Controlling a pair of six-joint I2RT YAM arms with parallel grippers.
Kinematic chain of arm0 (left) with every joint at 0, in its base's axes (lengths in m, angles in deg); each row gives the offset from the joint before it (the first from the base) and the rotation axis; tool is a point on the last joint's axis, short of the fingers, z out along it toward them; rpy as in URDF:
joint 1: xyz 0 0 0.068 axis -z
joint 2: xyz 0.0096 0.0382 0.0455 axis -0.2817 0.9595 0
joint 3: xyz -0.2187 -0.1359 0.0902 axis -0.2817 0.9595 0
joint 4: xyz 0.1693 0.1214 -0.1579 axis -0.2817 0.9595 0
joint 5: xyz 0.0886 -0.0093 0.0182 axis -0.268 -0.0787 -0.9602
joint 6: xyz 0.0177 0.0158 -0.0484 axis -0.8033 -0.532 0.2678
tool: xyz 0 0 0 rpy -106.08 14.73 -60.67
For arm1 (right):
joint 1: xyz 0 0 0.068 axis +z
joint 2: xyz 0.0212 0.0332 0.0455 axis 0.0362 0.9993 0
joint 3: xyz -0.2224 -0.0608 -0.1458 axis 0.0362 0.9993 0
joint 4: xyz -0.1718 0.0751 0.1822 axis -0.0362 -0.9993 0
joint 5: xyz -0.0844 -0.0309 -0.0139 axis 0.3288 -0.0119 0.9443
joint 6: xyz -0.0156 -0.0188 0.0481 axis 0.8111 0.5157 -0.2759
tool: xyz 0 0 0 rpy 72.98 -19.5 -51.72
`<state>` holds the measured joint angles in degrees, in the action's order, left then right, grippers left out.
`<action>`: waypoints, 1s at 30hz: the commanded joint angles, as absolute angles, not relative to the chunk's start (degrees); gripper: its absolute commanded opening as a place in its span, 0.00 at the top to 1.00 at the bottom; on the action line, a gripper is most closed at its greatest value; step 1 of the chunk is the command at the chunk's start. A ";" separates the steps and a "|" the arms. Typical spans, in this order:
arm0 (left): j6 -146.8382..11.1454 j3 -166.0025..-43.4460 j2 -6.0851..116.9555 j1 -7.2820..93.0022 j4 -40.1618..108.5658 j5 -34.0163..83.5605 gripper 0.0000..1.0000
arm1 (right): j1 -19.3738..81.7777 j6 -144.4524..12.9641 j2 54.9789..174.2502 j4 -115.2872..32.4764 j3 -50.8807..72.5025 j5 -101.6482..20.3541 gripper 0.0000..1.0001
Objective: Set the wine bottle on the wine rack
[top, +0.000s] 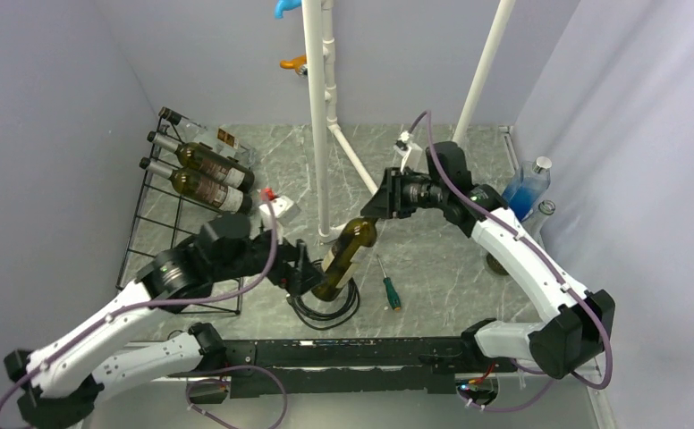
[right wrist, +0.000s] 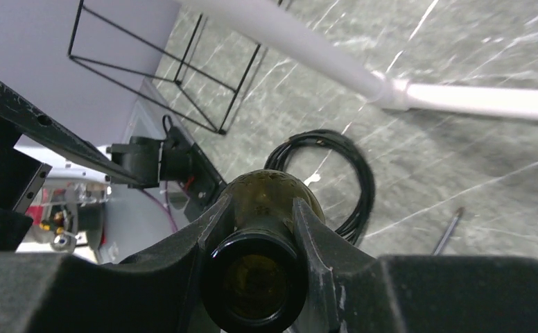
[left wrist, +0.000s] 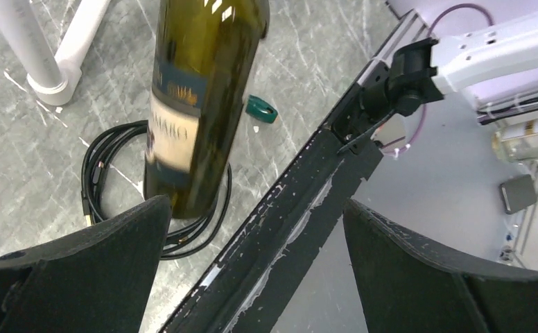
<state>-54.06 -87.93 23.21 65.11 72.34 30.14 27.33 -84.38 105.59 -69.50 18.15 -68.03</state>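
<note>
The wine bottle [top: 347,255], dark green with a pale label, hangs tilted in the air above a black cable coil [top: 325,308]. My right gripper [top: 377,207] is shut on its neck; in the right wrist view the fingers [right wrist: 218,222] clamp just under the mouth of the bottle [right wrist: 273,191]. My left gripper [top: 303,279] stands open beside the bottle's lower body. In the left wrist view the bottle [left wrist: 197,104] hangs ahead of the left finger [left wrist: 100,263], outside the gap. The black wire wine rack [top: 151,223] stands far left and carries three lying bottles [top: 207,177].
A white pipe frame [top: 318,116] rises just behind the bottle. A green-handled screwdriver [top: 390,290] lies right of the coil. A blue bottle [top: 527,183] and a clear one [top: 545,213] stand at the right wall. A black rail [top: 343,353] runs along the near edge.
</note>
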 commanded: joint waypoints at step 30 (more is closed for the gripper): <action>-50.76 -101.56 49.64 82.33 77.26 5.71 0.00 | 42.45 -93.12 101.74 -60.08 18.69 -71.30 1.00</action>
<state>-52.49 -101.63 48.12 81.22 76.51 8.83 41.71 -90.44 102.85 -64.78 23.49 -67.84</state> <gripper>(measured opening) 0.995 0.364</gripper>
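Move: The wine bottle hangs by its neck from the right gripper, its middle about 8 cm to the right of the left hand, 4 cm ahead and 8 cm below. The cable coil lies on the table some 4 cm ahead, 4 cm right and 25 cm below the left hand. The screwdriver is about 18 cm right and 6 cm ahead, equally low. From the right hand, the left gripper is roughly 12 cm left, 12 cm back and about level. Rightward the left hand pushes about 7 cm towards the bottle, fingers wide open, quick at first, then mostly sinking some 4 cm beside the right gripper as its fingertips tip further down. The right hand keeps its grip on the neck and brings the bottle back and left to meet it, some 9 cm, turning about 10 degrees counter-clockwise and easing off late. ##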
